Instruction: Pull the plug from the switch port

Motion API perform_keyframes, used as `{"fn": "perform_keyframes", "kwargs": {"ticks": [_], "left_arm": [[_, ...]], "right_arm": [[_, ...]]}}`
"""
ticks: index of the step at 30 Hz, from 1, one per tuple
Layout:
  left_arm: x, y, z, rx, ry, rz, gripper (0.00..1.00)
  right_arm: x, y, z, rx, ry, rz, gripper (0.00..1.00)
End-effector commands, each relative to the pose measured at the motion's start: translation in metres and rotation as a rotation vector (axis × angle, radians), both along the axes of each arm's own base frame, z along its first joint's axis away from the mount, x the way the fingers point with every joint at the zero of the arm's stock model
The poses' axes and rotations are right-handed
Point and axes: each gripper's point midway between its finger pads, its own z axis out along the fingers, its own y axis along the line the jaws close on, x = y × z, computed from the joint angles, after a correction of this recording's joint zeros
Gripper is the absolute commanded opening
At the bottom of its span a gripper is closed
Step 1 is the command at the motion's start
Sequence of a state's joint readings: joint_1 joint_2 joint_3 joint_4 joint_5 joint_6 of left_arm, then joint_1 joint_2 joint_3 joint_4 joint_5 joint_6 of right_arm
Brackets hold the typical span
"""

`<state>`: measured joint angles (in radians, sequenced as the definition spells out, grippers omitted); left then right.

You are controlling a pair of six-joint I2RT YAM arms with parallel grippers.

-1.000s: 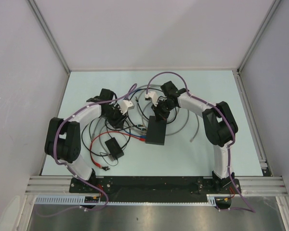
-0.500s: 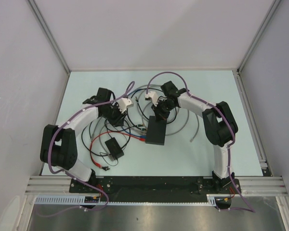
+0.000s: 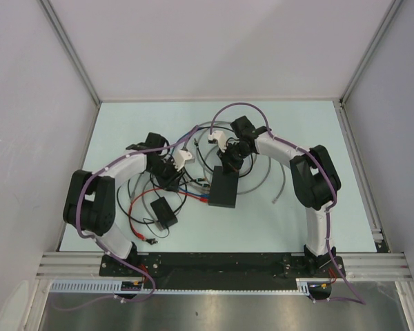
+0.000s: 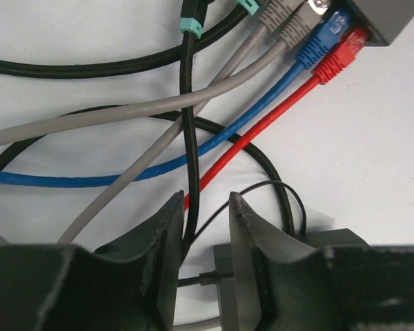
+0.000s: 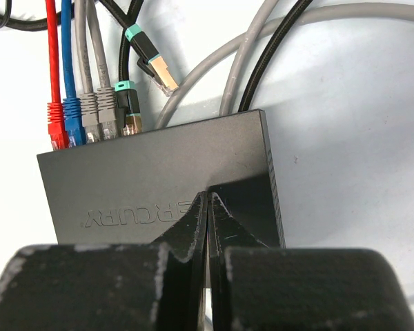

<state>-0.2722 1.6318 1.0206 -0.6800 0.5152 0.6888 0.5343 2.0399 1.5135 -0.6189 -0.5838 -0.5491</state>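
The dark grey switch [image 3: 224, 188] lies mid-table, its port row [image 5: 90, 134] on the left edge. Red [image 5: 55, 123], blue [image 5: 72, 118], two grey and a teal-booted plug [image 5: 127, 107] sit in the ports. My right gripper [image 5: 208, 200] is shut, tips pressing on the switch lid [image 5: 159, 179]. My left gripper [image 4: 205, 207] hovers over the cable bundle left of the switch, open, with a black cable [image 4: 188, 138] running between its fingers against the left one. The red plug [image 4: 339, 56] and blue plug [image 4: 326, 38] show at the top right of the left wrist view.
A loose gold-tipped plug with a teal boot [image 5: 155, 65] lies left of the switch. A small black box [image 3: 164, 212] with thin black wires sits near left. Grey and black cables [image 3: 262, 181] loop around the switch and behind both grippers.
The left arm's elbow swung out left and came back; its gripper now sits slightly nearer over the cables. The right arm and the switch have not moved.
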Motion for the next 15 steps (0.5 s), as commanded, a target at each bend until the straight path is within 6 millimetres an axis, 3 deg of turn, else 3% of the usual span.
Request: {"fn": "perform_keyframes", "kwargs": {"ticks": [1,5,9,15], "left_arm": [[0.008,-0.004,-0.009,0.012,-0.039,-0.028,0.35],[0.011,0.000,-0.011,0.037,-0.066,-0.035,0.20],[0.005,0.008,0.008,0.065,-0.114,-0.101,0.05],[0.014,0.046,0.027,0.138,-0.133,-0.075,0.00]], "right_arm": [[-0.036,-0.030,-0.055,-0.182,0.171,-0.016,0.00],[-0.036,-0.030,-0.055,-0.184,0.169,-0.018,0.00],[-0.036,-0.031,-0.055,-0.187,0.171,-0.020,0.00],[-0.036,-0.031,-0.056,-0.183,0.175,-0.018,0.00]]}}
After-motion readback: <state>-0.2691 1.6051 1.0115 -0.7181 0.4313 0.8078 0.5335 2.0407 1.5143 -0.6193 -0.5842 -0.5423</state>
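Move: The left hand is some 2 cm above the table, half open. The stretch of black cable it goes for runs right between its fingertips, about 1 cm lower. That cable's loose plug, already out of the port, lies about 8 cm to the hand's right and 2 cm ahead; the switch's middle is some 16 cm right, and the black adapter 8 cm back and 3 cm left. From the right hand, the cable stretch is about 17 cm left and 5 cm back. The left hand sinks about 1.5 cm over the black cable of the freed plug, its fingers closing from roughly a third open to almost shut, and pinches the cable between the fingertips. It then reverses, rising about as far as it sank while drawing the cable some 2 cm to the left, away from the switch, the wrist tilting several degrees; the right hand stays shut and still at the top of the switch. ##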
